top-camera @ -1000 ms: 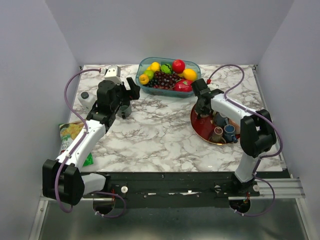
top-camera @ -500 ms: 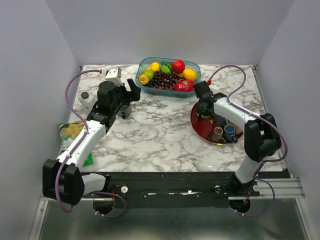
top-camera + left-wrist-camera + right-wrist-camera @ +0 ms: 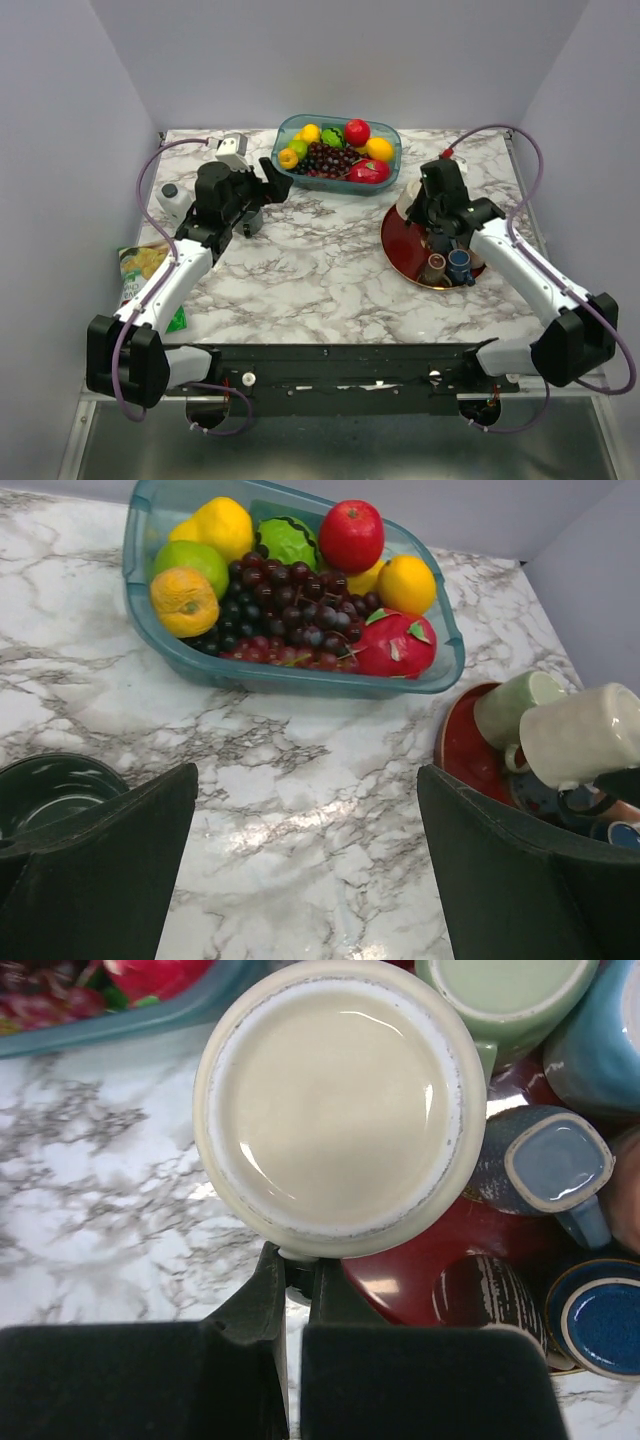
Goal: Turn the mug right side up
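Note:
The cream mug [image 3: 340,1110] hangs over the left rim of the red plate [image 3: 405,250], with my right gripper [image 3: 300,1265] shut on its handle. Its flat base faces the right wrist camera. From the left wrist view the mug [image 3: 580,735] lies tilted on its side in the air above the plate [image 3: 465,755]. From above, a pale edge of the mug [image 3: 404,206] shows beside the right gripper [image 3: 425,212]. My left gripper [image 3: 305,820] is open over bare marble at the back left, holding nothing.
A pale green mug [image 3: 515,705], blue cups and a brown cup [image 3: 433,268] crowd the red plate. A teal fruit basket [image 3: 140,570] stands at the back. A dark green mug [image 3: 50,790] sits by the left gripper. A snack bag [image 3: 140,270] lies at the left edge.
The right gripper closed on the mug's handle, and the arm swung its elbow out to the right, carrying the mug up off the plate. The left arm hardly moved.

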### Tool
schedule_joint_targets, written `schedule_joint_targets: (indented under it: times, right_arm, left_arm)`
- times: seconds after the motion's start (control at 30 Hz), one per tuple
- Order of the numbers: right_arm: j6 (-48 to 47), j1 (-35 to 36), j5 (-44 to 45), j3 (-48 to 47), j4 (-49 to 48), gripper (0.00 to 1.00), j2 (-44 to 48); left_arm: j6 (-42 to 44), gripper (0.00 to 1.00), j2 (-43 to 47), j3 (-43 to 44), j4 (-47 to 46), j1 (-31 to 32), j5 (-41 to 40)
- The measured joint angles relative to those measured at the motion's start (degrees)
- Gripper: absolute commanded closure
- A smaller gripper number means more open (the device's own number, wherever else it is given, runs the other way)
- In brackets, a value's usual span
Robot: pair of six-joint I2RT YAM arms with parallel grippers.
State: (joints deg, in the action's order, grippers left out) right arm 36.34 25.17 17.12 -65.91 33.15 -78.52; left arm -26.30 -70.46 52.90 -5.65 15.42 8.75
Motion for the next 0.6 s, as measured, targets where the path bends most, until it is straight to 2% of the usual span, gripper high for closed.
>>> schedule_joint_targets:
  times: [0.17, 0.37, 0.6]
  right_arm:
    - [-0.3, -0.1, -6.7, -3.3, -0.3, 0.99, 4.3]
    - [1.3, 0.0, -15.8, -11.1, -3.4, 0.99, 4.5]
    - [4.3, 0.0, -25.7, -19.5, -11.5, 0.99, 3.2]
  left_arm:
    - [-4.6, 0.01, -1.4, 0.7, -2.1, 0.1, 7.8]
    - [-10.9, 0.01, -4.6, 6.8, -4.9, 3.5, 17.1]
    - [-22.4, 0.01, -7.3, 9.4, -17.7, 6.5, 26.6]
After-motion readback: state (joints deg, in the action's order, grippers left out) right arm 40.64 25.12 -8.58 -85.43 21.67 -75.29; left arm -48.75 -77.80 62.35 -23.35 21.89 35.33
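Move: The right fingers pinch the cream mug's handle, the mug about 5 cm ahead of them; the open left gripper is roughly 32 cm left, 4 ahead and 8 above. From the left hand, that mug lies some 32 cm right, 1 ahead and 8 below, the fruit basket 18 ahead, 11 right, 20 below. The green mug is about 11 cm ahead of the right hand, 9 right, 10 below. Right hand lifts the cream mug some 22 cm, tilting up leftward, while the open left gripper rises rightward towards it. ##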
